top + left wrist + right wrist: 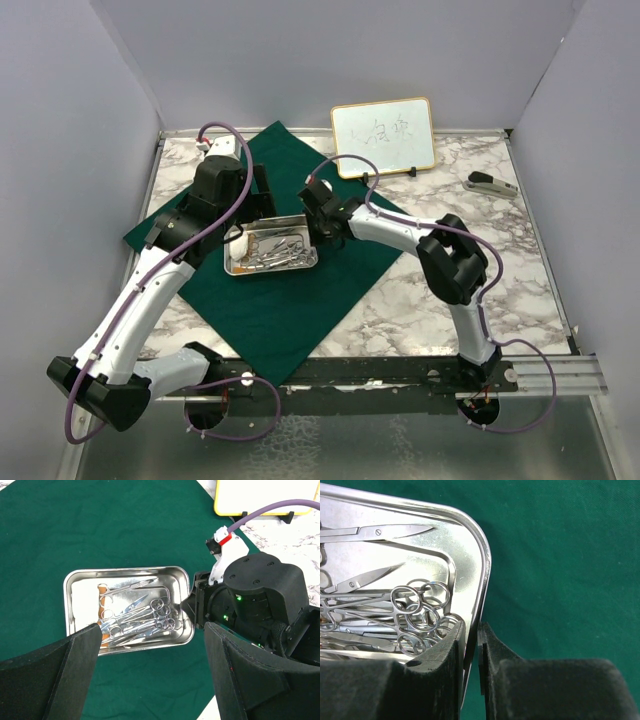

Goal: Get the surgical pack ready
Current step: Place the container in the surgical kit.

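Note:
The dark green cloth (280, 310) lies as a diamond on the marble table. On it rests the small steel tray (270, 270), with silver scissor-like instruments (275, 250) piled inside. In the left wrist view white gauze (82, 600) lines the left part of the tray (125, 570), beside the instruments (140, 615). My right gripper (471, 627) is shut on the tray's right rim (482, 575), one finger inside by the instrument rings (415, 610), the other outside over the cloth (560, 555). My left gripper (152, 645) hangs open above the cloth (100, 525), holding nothing.
A gold-framed whiteboard (383, 137) stands at the back of the table, just right of the cloth's far corner. A small grey stapler-like object (490, 183) lies at the far right. Grey walls close in the table on three sides.

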`<state>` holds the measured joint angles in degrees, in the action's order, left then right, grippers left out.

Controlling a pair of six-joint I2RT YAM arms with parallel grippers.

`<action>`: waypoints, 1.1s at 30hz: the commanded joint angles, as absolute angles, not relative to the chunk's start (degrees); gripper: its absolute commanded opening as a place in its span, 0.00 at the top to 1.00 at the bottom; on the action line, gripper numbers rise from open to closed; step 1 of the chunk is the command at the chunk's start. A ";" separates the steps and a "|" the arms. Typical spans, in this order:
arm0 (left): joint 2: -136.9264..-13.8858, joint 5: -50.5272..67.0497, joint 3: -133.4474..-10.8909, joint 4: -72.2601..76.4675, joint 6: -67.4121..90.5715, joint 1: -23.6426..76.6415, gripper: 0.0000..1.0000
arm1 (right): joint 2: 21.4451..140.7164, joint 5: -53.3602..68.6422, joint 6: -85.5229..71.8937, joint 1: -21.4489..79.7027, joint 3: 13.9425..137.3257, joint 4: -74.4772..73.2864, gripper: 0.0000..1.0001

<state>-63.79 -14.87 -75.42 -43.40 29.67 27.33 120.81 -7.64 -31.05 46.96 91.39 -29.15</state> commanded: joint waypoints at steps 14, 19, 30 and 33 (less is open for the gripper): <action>-63.38 -14.68 -74.97 -42.80 30.15 26.98 0.14 | 120.40 -2.89 -34.50 48.99 92.07 -29.25 0.76; -63.12 -14.59 -74.84 -42.81 30.06 26.98 0.14 | 119.59 -5.81 -35.13 49.13 92.21 -30.73 0.72; -61.00 -18.52 -75.75 -43.54 28.96 26.97 0.14 | 96.91 -7.43 -17.03 48.10 78.46 -25.33 0.38; -58.93 -21.08 -75.51 -42.53 29.76 26.90 0.14 | 81.91 1.84 -2.73 48.16 58.27 -6.25 0.37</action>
<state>-62.48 -16.38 -75.42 -43.46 29.82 27.33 98.52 -6.26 -21.63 48.23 77.58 -24.82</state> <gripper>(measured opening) 0.862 0.624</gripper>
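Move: The container lies flat on the green cloth, its right wall already pinched by the right fingers; its middle is about 10 cm to the left of the right hand, 1 cm back and 1 cm lower. Inside, the instrument pile sits some 7 cm left and 2 cm back, with the white gauze about 17 cm left and 2 cm back. From the left hand the container is far below, some 26 cm down, about 3 cm ahead and 1 cm left. With its right wall still pinched, the container is drawn back about 2 cm and slightly left over the cloth by the right hand. The fingers then open, letting go of the rim, and the hand rises clear about 10 cm, drifting back and to the right as it tilts up and turns roughly 10 degrees counter-clockwise. ##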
